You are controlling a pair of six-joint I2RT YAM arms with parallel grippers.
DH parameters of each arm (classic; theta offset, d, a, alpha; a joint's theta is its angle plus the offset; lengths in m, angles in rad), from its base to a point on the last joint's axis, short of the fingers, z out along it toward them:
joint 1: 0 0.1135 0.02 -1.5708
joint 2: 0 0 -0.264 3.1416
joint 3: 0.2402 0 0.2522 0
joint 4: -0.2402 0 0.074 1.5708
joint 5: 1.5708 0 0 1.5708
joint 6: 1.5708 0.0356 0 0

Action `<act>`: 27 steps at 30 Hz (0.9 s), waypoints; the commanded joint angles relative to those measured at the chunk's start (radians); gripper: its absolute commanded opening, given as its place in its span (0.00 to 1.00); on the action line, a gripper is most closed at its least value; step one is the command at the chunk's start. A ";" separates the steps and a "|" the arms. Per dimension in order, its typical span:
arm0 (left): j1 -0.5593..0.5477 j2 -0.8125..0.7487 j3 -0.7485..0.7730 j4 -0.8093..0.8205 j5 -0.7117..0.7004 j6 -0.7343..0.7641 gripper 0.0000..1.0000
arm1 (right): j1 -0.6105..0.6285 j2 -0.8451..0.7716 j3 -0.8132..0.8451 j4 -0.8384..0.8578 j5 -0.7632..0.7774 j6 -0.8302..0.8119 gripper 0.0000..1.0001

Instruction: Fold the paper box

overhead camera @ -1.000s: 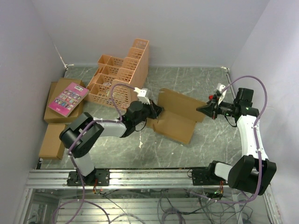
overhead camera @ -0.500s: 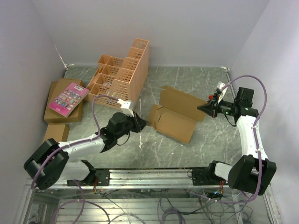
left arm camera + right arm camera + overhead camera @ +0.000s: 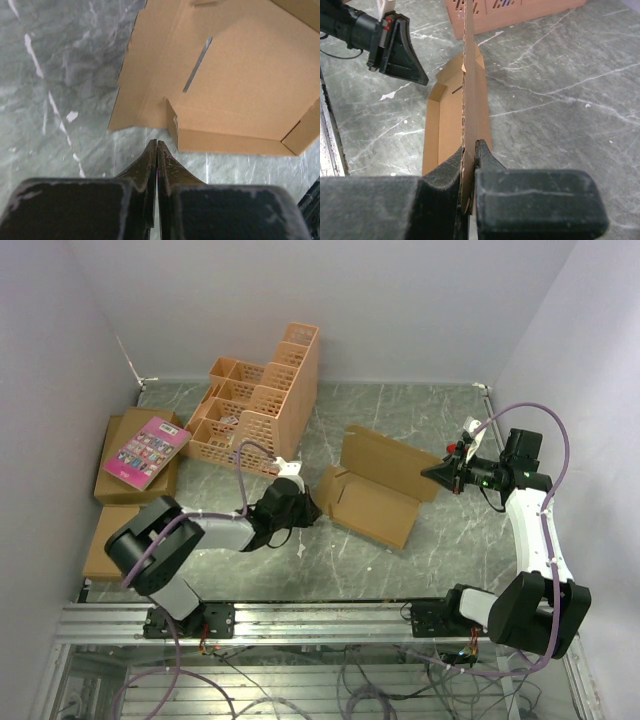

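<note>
The paper box [image 3: 372, 502] is a brown cardboard sheet partly folded into a shallow tray, with one wide panel [image 3: 392, 462] standing up at its back. My right gripper [image 3: 441, 473] is shut on the right edge of that panel; the right wrist view shows the cardboard edge [image 3: 468, 90] pinched in the right gripper [image 3: 469, 150]. My left gripper [image 3: 312, 508] is low on the table just left of the box. In the left wrist view the left gripper [image 3: 157, 145] is shut with nothing between its fingers, a little short of the box's near corner [image 3: 172, 112].
An orange lattice crate [image 3: 262, 405] stands at the back left. A pink book [image 3: 146, 451] lies on brown cartons [image 3: 118, 485], with another carton [image 3: 108, 545] in front of them. A metal rail [image 3: 320, 620] runs along the near edge, and walls close in both sides.
My left gripper has drawn back from the box's left flap toward the near left, and its arm has swung and resettled. The right arm and the raised panel have not moved.
</note>
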 commanded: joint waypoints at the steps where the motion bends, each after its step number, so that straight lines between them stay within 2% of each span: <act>1: -0.006 0.088 0.078 0.098 -0.024 0.032 0.08 | 0.001 -0.013 -0.004 -0.013 -0.020 -0.021 0.00; 11: -0.025 0.167 0.147 0.163 0.039 0.054 0.07 | 0.001 -0.007 -0.005 -0.016 -0.021 -0.023 0.00; 21: -0.059 0.226 0.199 0.132 0.106 0.082 0.07 | 0.001 -0.013 -0.011 -0.011 -0.019 -0.018 0.00; 24: -0.051 0.181 0.170 0.120 0.064 0.106 0.08 | 0.001 -0.010 -0.006 -0.020 -0.015 -0.030 0.00; 27: 0.000 0.072 0.145 0.049 0.045 0.143 0.12 | 0.001 -0.010 -0.002 -0.025 -0.015 -0.034 0.00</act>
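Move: The near-left corner tab of the paper box stands about 4 cm to the right of the left fingertips, level with them and some 2 cm lower. The box's left flap lies roughly 6 cm ahead and 4 cm right, and the middle of the tray floor about 14 cm right and 1 cm ahead. The right hand holds the raised lid; from it the tab is about 20 cm left, 10 cm back and 17 cm down. The nearly shut left fingertips come up against the box's near-left corner at the tab, first slanting forward and right with a slight dip, then on to the right with a small rise, ending about 6 cm over. The wrist turns some 10 degrees clockwise, and the hand eases slightly back left at the last. The right hand stays still, keeping its pinch on the lid. ##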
